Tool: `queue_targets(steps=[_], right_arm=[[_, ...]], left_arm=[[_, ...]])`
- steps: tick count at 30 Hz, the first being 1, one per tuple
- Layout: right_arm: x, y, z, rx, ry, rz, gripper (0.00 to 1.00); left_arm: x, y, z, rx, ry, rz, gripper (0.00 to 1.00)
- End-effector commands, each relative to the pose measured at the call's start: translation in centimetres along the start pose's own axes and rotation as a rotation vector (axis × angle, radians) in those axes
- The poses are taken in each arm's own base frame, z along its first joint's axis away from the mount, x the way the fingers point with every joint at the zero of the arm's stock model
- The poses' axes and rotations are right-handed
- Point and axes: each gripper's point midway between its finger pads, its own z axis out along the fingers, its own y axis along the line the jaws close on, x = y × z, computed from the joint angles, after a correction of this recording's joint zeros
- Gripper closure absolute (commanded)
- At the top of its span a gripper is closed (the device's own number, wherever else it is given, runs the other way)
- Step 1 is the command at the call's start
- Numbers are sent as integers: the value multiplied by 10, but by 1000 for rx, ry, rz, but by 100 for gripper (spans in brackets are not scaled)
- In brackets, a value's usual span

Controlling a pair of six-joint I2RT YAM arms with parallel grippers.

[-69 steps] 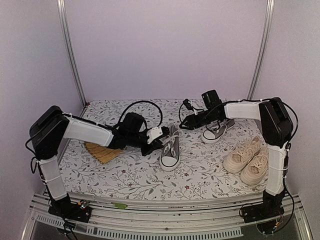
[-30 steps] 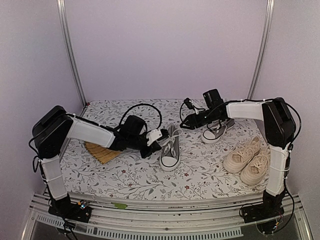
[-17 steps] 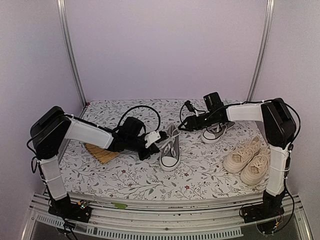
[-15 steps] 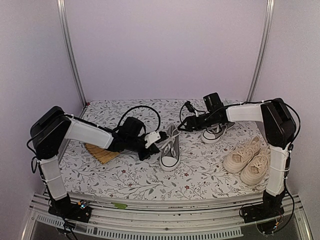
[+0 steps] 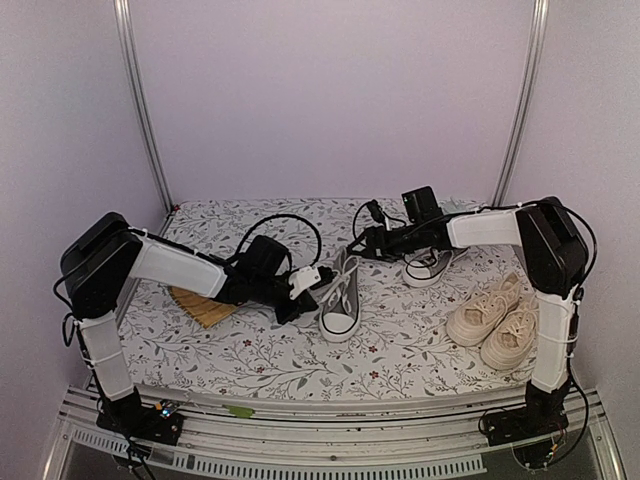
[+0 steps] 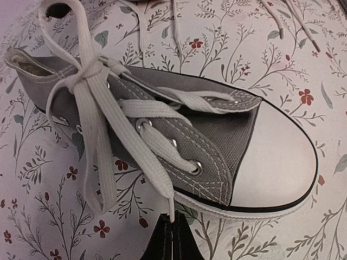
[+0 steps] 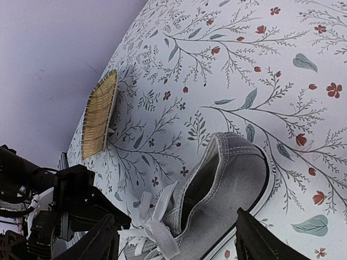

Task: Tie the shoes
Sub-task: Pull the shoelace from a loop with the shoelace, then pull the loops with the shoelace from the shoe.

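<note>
One small grey shoe [image 5: 340,297] lies mid-table, toe toward me; in the left wrist view this grey shoe [image 6: 217,135] shows a white toe cap and a knot [image 6: 95,69] with one long loop. My left gripper [image 5: 315,283] [image 6: 172,230] is shut on the tip of its white lace [image 6: 135,135], just left of the shoe. My right gripper [image 5: 358,240] [image 7: 179,244] hangs open over the heel [image 7: 233,179], nothing between its fingers [image 7: 103,241]. The other grey shoe [image 5: 430,265] lies behind the right arm. The cream pair [image 5: 498,320] sits at the right.
A woven straw fan [image 5: 205,303] [image 7: 100,111] lies on the flowered cloth [image 5: 260,355] under the left arm. Loose laces [image 6: 282,16] of the far grey shoe trail across the cloth. Purple walls with metal posts [image 5: 140,110] close in the back and sides.
My right gripper has opened wider and shifted left, toward the heel of the middle grey shoe. The left gripper has drawn slightly left, still holding the lace tip.
</note>
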Motion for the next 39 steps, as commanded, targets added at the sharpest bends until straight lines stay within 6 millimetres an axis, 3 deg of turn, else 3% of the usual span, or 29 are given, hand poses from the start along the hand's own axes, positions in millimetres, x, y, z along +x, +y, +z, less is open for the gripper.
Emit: queue_targets(steps=[1,6,13,16,20,23,26,28,31,33,34,37,39], right_arm=[[0,8,13,-18,13,28,31],[5,4,14,-8,31,44,43],[5,4,9,20,35,36,87],[8,5,5,33,44,26,98],[12,3,6,29,59,15,99],[13,4,6,24,62,5,99],[14,4,6,21,67,-4,99],[15,5,6,15,71,-8,99],[16,5,6,12,73,-8,99],[16,6,6,10,72,-11,99],[16,7,6,7,71,-13,99],[16,6,7,4,73,-8,99],[17,7,7,1,73,-6,99]], left_arm=[[1,-5,3,17,10,10,100],[5,-7,4,21,22,14,100],[4,-8,5,26,21,17,100],[4,-12,4,43,23,23,100],[-2,-15,0,68,6,56,100],[-11,-20,-10,100,-11,98,79],[-11,-21,-23,121,1,148,65],[-7,-6,-32,89,17,162,62],[-3,33,-36,-41,18,147,60],[1,62,-28,-168,42,134,54],[0,67,-21,-173,57,138,52],[1,56,1,-100,90,155,42],[14,52,17,-84,120,169,39]])
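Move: For the right hand, open at the heel end of the grey shoe, the standing lace loop is about 2 cm back, 1 cm left and 2 cm lower; the knot is some 5 cm back, 1 cm left and 5 cm below. The left hand, still pinching a lace end beside the shoe, has the hanging loop roughly 4 cm ahead, 2 cm right and 1 cm higher, and the knot about 5 cm ahead, 5 cm right and 3 cm up. The right hand eases down and a little back, about 2 cm, first nudging left, and shuts its wide-open fingers on the standing loop above the knot, then stays there closed. Only after that does the left hand, which has kept still on the lace end, draw back some 2 cm as its fingers open and let go, then rise slightly and swing forward about 7 cm and a bit left, opening past half beside the hanging loop. ##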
